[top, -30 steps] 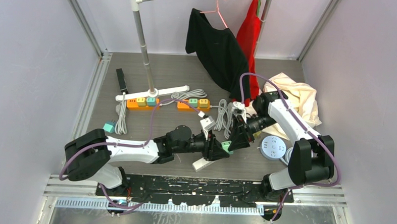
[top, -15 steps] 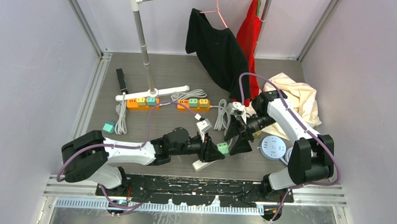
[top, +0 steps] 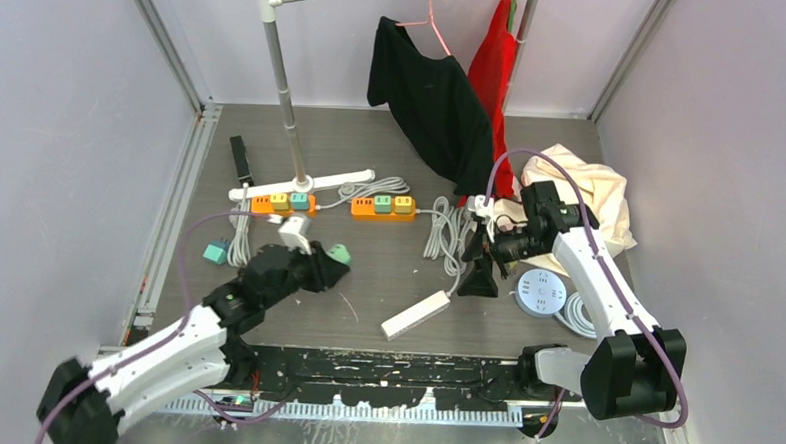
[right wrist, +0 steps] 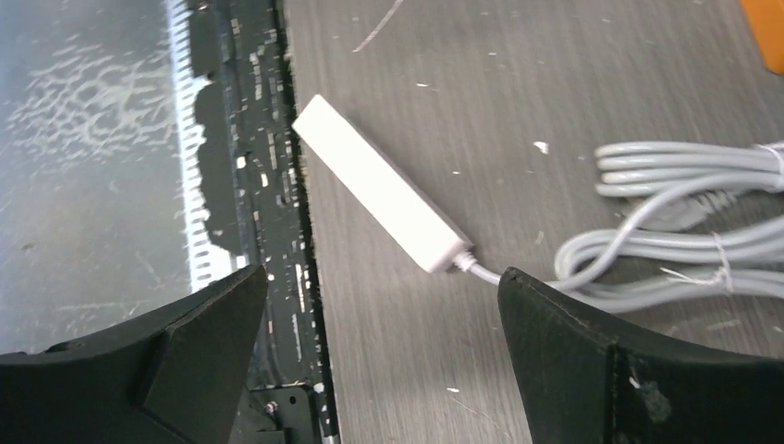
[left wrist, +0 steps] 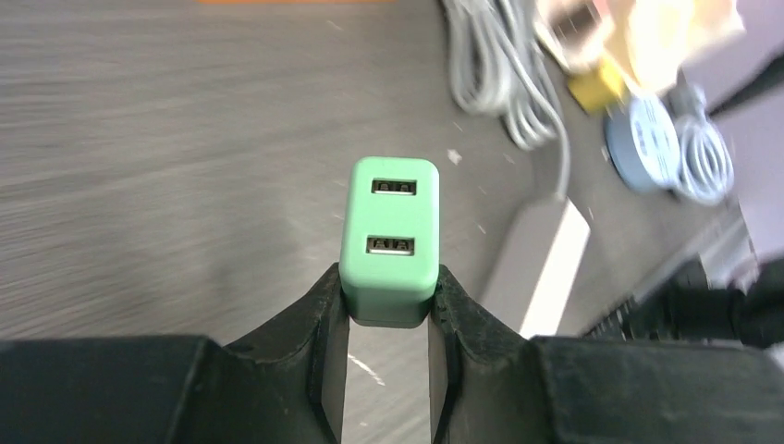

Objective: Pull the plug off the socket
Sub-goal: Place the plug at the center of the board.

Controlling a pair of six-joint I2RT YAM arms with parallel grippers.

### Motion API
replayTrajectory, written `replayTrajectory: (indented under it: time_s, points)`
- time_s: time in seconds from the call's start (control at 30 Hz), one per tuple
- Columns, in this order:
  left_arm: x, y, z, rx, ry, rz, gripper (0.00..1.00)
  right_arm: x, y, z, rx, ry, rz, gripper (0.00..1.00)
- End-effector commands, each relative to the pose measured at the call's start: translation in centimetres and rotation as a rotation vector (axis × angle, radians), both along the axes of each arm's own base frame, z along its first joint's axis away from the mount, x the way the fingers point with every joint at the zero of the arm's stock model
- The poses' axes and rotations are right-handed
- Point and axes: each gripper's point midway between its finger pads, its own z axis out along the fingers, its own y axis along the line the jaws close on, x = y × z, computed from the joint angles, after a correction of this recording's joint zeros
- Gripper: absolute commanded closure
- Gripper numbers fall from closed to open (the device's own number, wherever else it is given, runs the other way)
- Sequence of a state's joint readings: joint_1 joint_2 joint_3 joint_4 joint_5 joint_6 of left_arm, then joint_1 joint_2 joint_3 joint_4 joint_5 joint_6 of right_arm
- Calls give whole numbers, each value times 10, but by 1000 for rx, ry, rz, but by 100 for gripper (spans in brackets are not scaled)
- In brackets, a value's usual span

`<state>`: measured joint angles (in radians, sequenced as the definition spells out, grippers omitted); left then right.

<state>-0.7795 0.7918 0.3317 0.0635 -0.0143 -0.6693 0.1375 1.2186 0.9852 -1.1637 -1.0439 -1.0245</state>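
Observation:
My left gripper (top: pixel 335 256) is shut on the green plug (top: pixel 340 252), a two-port USB charger, and holds it above the table left of centre. In the left wrist view the plug (left wrist: pixel 389 239) sits pinched between the fingertips of that gripper (left wrist: pixel 388 298). The white socket strip (top: pixel 416 314) lies flat near the table's front edge, apart from the plug; it also shows in the left wrist view (left wrist: pixel 547 268). My right gripper (top: pixel 480 276) is open and empty, just right of the strip. In the right wrist view the strip (right wrist: pixel 379 194) lies beyond the wide-open gripper (right wrist: pixel 377 282).
Two orange power strips (top: pixel 282 204) (top: pixel 384 206) lie at the back. Coiled grey cables (top: pixel 446 234), a round socket hub (top: pixel 541 292), cream cloth (top: pixel 585 195), a teal plug (top: pixel 215 251), the rack pole (top: pixel 284 97) and hanging black (top: pixel 430 93) and red (top: pixel 491 56) garments surround the middle.
The left arm has swung back to the left with the green plug, well away from the white strip. The right gripper has let go of the strip and drawn back right.

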Motion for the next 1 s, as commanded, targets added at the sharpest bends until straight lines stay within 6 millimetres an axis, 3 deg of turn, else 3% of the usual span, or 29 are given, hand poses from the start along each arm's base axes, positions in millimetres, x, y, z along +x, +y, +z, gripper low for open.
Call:
replayTrajectory:
  time_s: [0.0,0.1,0.33,0.47,0.57,0.8,0.97]
  points:
    - [11,66,-4,81,59,201,100,35,0,5,-27,-40,-146,0]
    - [17,89,2,70,78,269,100,36,-1,5,-27,-44,-160,0]
    - [32,109,13,39,115,414,100,37,-2,6,-36,-59,-175,0]
    - [50,117,39,24,79,470,100,37,-3,6,-39,-59,-177,0]
    - [64,118,64,-82,63,473,100,37,-3,6,-40,-60,-180,0]
    - [85,143,107,-339,155,522,100,37,-4,10,-37,-85,-191,0]
    - [96,182,95,-243,237,695,100,36,-4,12,-36,-92,-191,0]
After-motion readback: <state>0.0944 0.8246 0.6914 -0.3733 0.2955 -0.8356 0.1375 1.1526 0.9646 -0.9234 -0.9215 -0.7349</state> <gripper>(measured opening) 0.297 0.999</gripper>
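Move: My left hand holds the green plug in the air. The teal plug lies roughly 28 cm to its left, 7 cm farther out and 10 cm lower. The left cable bundle is some 25 cm left and 13 cm out; the left orange strip about 16 cm left and 18 cm out; the emptied white strip 13 cm right and 4 cm back. From my right hand the teal plug is around 50 cm left and 8 cm ahead. Keeping the green plug pinched, I sweep my left hand quickly left, about 17 cm in all, towards the teal plug's side of the table; it slows and sinks slightly partway, then climbs and reaches forward towards the left orange strip. The wrist turns some 40 degrees counter-clockwise meanwhile. My empty right hand eases a few centimetres forward, jaws wide open. ##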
